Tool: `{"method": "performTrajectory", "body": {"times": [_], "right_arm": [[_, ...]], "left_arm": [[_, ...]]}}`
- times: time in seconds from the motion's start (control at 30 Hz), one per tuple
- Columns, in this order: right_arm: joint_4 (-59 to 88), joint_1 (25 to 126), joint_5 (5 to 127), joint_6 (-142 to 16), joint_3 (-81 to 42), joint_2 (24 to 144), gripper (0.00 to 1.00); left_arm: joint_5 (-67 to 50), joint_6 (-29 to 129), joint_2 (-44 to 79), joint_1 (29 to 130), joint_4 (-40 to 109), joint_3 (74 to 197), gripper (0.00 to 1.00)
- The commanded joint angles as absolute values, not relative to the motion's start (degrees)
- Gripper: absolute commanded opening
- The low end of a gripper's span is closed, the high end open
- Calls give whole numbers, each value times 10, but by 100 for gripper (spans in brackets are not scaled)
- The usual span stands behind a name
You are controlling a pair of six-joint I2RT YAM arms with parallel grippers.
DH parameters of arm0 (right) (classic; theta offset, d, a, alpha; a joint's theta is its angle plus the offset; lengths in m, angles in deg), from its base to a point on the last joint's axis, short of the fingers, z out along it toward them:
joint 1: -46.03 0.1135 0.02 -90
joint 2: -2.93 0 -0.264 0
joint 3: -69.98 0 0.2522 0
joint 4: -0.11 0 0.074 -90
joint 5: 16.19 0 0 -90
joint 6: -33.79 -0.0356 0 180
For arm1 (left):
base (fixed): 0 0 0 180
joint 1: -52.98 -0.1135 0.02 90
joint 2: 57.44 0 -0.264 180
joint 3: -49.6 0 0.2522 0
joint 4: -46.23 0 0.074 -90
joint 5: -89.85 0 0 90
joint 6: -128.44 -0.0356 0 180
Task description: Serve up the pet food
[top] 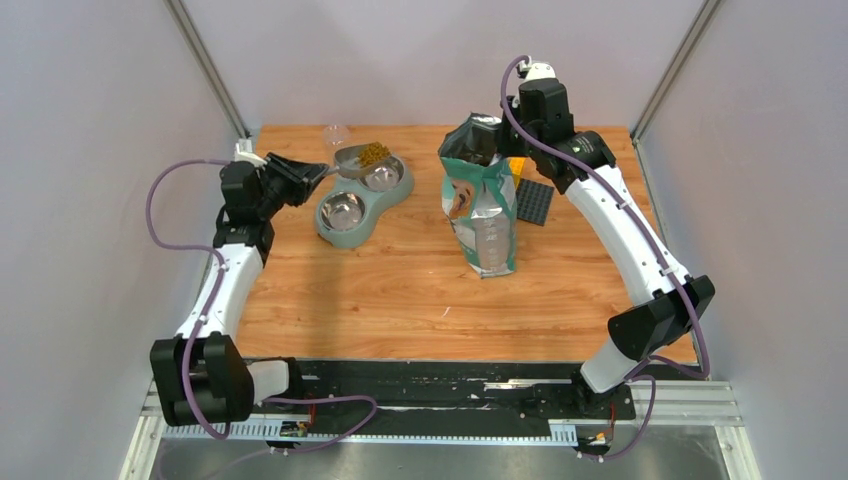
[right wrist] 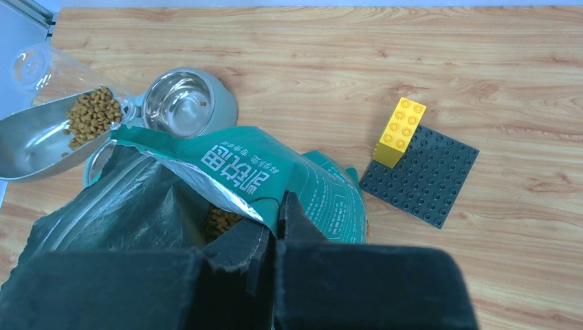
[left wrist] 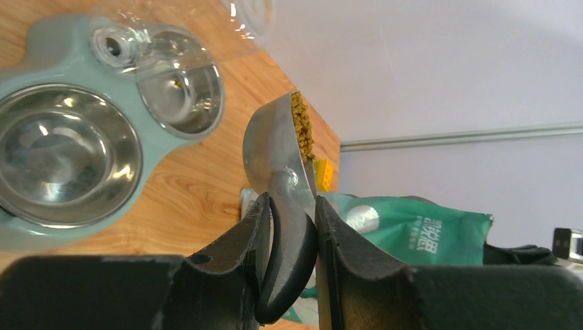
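Note:
The pet food (top: 374, 153) is a small heap of brown kibble at the front of a grey metal scoop (top: 355, 160). My left gripper (top: 318, 172) is shut on the scoop's handle and holds it above the far bowl of the pale green double feeder (top: 375, 212). In the left wrist view the scoop (left wrist: 271, 148) stands on edge between the fingers (left wrist: 258, 227), with the kibble (left wrist: 301, 127) along its rim. My right gripper (right wrist: 275, 210) is shut on the top edge of the open green bag (right wrist: 240, 165). More kibble (right wrist: 220, 221) shows inside the bag.
Right of the bag lies a dark grey baseplate (right wrist: 423, 175) with a yellow brick (right wrist: 400, 130) on its corner. A clear plastic bottle (top: 335, 133) stands upside down on the back left of the feeder. Walls close in the table on three sides.

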State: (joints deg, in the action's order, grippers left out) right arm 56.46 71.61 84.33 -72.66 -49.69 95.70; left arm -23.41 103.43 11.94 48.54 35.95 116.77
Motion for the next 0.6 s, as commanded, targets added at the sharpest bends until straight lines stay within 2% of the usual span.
{"method": "performTrajectory", "body": {"times": [0.0,0.3,0.57], "right_arm": [[496,710,850,-730,-507,917,0],[497,708,851,-729,-510,919,0],[497,706,855,-727,-509,920,0]], "left_arm": [[-208,1037,92,480,476,1138,0],[-176,1049,102,481,524,1072,0],[-166,1065,145,483,535,1065,0]]}}
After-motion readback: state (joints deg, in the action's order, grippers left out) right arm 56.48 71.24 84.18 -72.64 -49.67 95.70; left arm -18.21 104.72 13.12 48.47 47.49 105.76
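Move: The left hand holds the loaded scoop by its handle. The far bowl is about 15 cm ahead of this hand, some 8 cm to its right and 20 cm below. The near bowl sits about 4 cm ahead of the hand, level with it sideways and just as low. The clear bottle stands roughly 14 cm ahead, straight out. From the right hand, the far bowl lies some 16 cm ahead, 28 cm left and 25 cm lower. Keeping its pinch on the scoop handle, the left hand sinks about 5 cm, steadily slowing. It lowers the pan towards the far bowl, the hand turning some 5 degrees counter-clockwise with no change in how far the scoop is tipped. The right hand stays put, still pinching the bag's rim. ##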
